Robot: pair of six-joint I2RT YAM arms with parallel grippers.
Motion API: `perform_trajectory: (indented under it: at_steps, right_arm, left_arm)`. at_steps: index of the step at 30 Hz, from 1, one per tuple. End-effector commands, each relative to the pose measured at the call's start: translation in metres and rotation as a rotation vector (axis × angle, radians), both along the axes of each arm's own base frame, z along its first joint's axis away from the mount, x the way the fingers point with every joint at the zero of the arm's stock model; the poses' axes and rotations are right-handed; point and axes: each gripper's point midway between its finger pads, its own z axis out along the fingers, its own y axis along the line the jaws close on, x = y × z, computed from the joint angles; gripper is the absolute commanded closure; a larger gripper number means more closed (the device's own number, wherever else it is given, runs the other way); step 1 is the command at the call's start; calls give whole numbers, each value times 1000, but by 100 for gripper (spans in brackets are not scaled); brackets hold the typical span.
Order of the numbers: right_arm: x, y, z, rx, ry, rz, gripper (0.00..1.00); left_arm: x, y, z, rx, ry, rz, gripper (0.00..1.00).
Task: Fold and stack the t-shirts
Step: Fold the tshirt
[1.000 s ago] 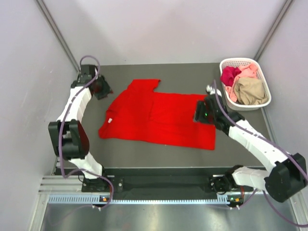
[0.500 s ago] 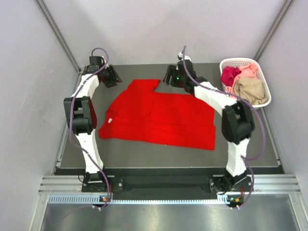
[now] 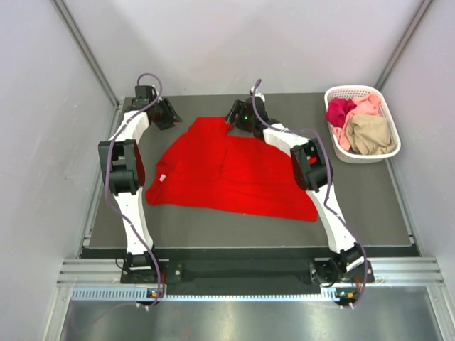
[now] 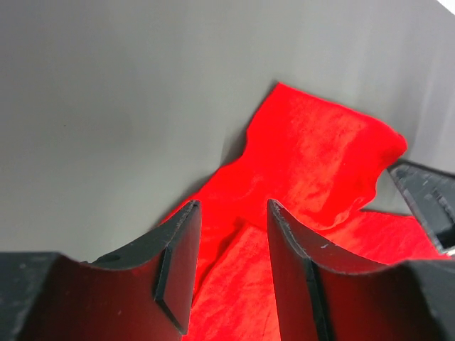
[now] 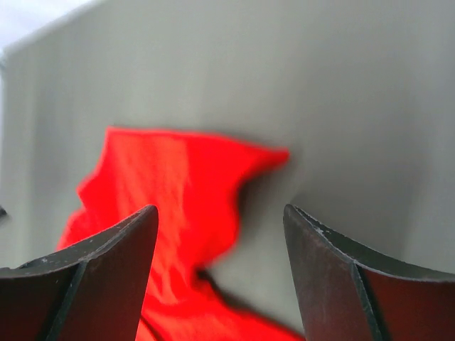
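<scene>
A bright red t-shirt (image 3: 234, 174) lies spread flat on the dark table, with a small white neck label (image 3: 162, 177) at its left edge. One sleeve (image 3: 213, 126) points toward the far side. My left gripper (image 3: 169, 116) hovers just left of that sleeve, and my right gripper (image 3: 234, 119) hovers just right of it. In the left wrist view the left gripper (image 4: 233, 209) is open above red cloth (image 4: 320, 156), with nothing between its fingers. In the right wrist view the right gripper (image 5: 220, 213) is open wide over the sleeve's (image 5: 178, 185) edge.
A white lattice basket (image 3: 355, 89) stands at the far right and holds crumpled magenta (image 3: 340, 110), pale pink (image 3: 368, 105) and tan (image 3: 370, 133) shirts. Grey walls close in the table on three sides. Bare table (image 3: 355, 192) shows to the right of the red shirt.
My right arm swung from the shirt's right edge to the far sleeve, its jaws widening. My left arm reached farther back toward the same sleeve. The shirt stayed flat.
</scene>
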Motion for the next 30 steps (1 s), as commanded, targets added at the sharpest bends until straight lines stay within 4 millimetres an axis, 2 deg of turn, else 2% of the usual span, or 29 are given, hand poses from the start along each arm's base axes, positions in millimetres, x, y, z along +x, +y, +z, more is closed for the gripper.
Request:
perform_trajectory:
  at_steps: [1,2,3,4,5,7,9,12,15,16,17,18,20,21,23,24,25,26,29,30]
  right_arm:
    - [33,9,32,161,-73,-65,29]
    - [38,13,39,184,-86,-72,29]
    - [42,12,36,189,-81,-94,30]
    - [43,9,15,184,-36,-120,31]
    - [48,12,23,202,-51,-127,31]
    - [50,14,15,219,-54,-131,33]
    - [53,16,20,229,-81,-120,36]
    - [56,13,30,206,-124,-113,46]
    - [58,16,51,195,-205,-79,63]
    - [57,18,61,186,-243,-54,74]
    - [59,20,72,194,-284,-37,80]
    - [55,25,88,205,-319,0,90]
    - [48,31,100,181,-374,52,96]
    - [43,37,115,189,-422,88,100]
    - [31,47,140,165,-490,151,100]
    - [18,59,157,164,-528,218,100]
    - [11,65,162,165,-545,255,100]
    - [3,70,167,164,-559,289,100]
    - [-42,95,169,136,-580,455,100]
    - [-61,99,186,133,-610,510,100]
  left_arm:
    - [7,3,18,-2,-70,23,53]
    - [6,2,20,-8,-74,21,53]
    - [3,2,17,-11,-65,24,53]
    - [2,1,16,-15,-63,26,53]
    - [3,1,21,-18,-78,27,53]
    - [1,0,20,-20,-76,25,53]
    - [1,1,23,-20,-76,27,53]
    - [1,0,31,-24,-87,22,53]
    - [-3,-1,37,-27,-88,25,53]
    - [-5,-2,38,-28,-84,22,53]
    - [-7,-1,43,-26,-92,24,53]
    - [-9,1,44,-25,-88,24,53]
    - [-14,7,50,-15,-92,39,53]
    - [-15,11,51,-11,-92,48,53]
    - [-21,27,53,-13,-61,103,53]
    - [-23,32,54,-18,-45,120,53]
    - [-32,37,49,-33,12,148,53]
    - [-34,52,51,-36,25,184,53]
    - [-53,75,47,-45,82,259,52]
    - [-57,79,47,-47,86,272,52]
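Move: The red t-shirt's far sleeve lies just in front of the right hand. Its right-hand corner is about 3 cm ahead, 2 cm to the left and 1 cm below. The middle of the shirt's body is roughly 19 cm back and 2 cm to the left, and its white tag some 21 cm back and 24 cm to the left. From the left hand, that sleeve corner lies about 18 cm to the right, 2 cm ahead and 5 cm below. The sleeve's corner is taken by the right hand, which slides forward about 4 cm, nearly level, with open fingers, shuts them to pinch the cloth, then carries it up, left and back, rising about 6 cm while tipping up and turning counter-clockwise. The empty left hand, still half open, dips and rises again, then backs away leftward about 5 cm. ##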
